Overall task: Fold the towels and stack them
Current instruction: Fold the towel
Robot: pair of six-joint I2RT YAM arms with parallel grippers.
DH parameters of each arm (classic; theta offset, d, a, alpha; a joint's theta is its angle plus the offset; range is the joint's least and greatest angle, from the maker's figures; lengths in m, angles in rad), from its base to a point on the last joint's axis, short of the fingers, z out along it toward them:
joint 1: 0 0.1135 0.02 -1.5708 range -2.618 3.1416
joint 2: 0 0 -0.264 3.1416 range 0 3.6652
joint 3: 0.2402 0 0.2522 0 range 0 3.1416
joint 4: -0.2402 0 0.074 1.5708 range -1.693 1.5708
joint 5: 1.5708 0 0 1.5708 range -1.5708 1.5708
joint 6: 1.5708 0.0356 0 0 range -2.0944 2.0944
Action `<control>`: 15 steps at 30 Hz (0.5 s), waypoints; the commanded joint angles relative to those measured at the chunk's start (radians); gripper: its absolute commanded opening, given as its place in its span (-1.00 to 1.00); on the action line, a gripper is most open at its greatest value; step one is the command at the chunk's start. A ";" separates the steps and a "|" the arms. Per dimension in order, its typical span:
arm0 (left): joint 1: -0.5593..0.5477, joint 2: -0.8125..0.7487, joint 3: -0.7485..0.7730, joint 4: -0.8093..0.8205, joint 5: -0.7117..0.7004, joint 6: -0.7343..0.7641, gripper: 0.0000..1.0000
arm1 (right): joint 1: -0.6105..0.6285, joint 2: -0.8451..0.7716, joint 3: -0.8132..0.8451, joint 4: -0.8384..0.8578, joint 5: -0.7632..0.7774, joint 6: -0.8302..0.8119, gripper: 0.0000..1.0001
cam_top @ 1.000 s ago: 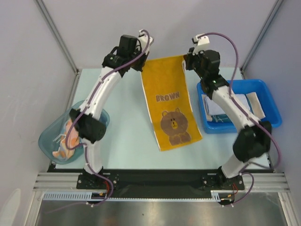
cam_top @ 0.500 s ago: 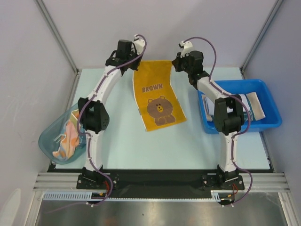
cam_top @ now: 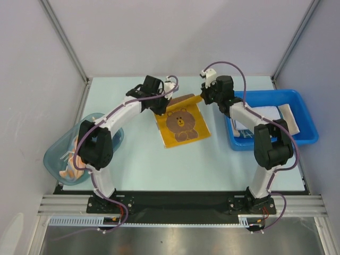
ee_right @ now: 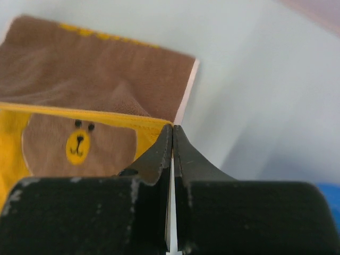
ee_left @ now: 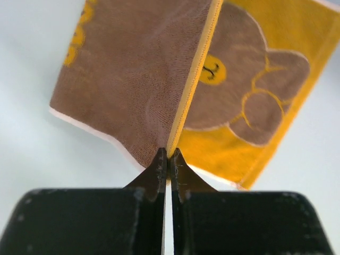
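Note:
One of the towels, yellow with a brown bear (cam_top: 181, 123), lies partly on the pale table (cam_top: 159, 164); its far edge is lifted and bent over, so its brown back (ee_left: 133, 79) shows. My left gripper (cam_top: 159, 108) (ee_left: 169, 154) is shut on the towel's yellow hem at the left corner. Pinching the right corner of that same edge is my right gripper (cam_top: 202, 97) (ee_right: 172, 130), also shut, with the bear's face (ee_right: 79, 143) just below it. A white towel (cam_top: 268, 113) lies in the blue bin. An orange towel (cam_top: 74, 156) sits crumpled in the teal tub.
The blue plastic bin (cam_top: 305, 139) stands at the right, close to my right arm. The translucent teal tub (cam_top: 50, 159) sits at the left edge beside my left arm's base. Grey walls and metal frame posts enclose the table on three sides.
Both grippers have come down and towards the near side with the towel's top edge. The towel, hanging long before, now lies shorter on the table and its lettering is covered.

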 commanded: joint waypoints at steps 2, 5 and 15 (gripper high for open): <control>0.004 -0.091 -0.096 0.004 0.019 -0.036 -0.99 | 0.018 -0.085 -0.103 -0.026 0.106 -0.043 -1.00; -0.011 -0.098 -0.145 0.002 0.037 -0.048 -0.99 | 0.026 -0.104 -0.157 -0.048 0.154 -0.038 -1.00; -0.077 -0.098 -0.251 0.017 0.063 -0.100 -0.99 | 0.036 -0.185 -0.281 -0.054 0.212 -0.042 -1.00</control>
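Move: Both hands already pinch the raised edge of the yellow bear towel, one at each corner. The towel's near left corner on the table lies about 14 cm back, 2 cm right and 13 cm below the left hand; its near right corner is some 17 cm back, 4 cm right and 16 cm below the right hand. From the right hand, the towel's far fold is roughly 4 cm ahead and 9 cm left, the blue bin's middle some 31 cm right and 8 cm back. Keeping their shut pinch on the two corners, both hands come back towards the robot and sink together, carrying the raised edge over the bear print towards the towel's near edge: the left goes about 7 cm back and 5 cm down, the right about 7.5 cm back and as far down. Both wrists tip some 10 degrees further fingers-down on the way, and the right hand eases as it arrives low while the left is still travelling. ##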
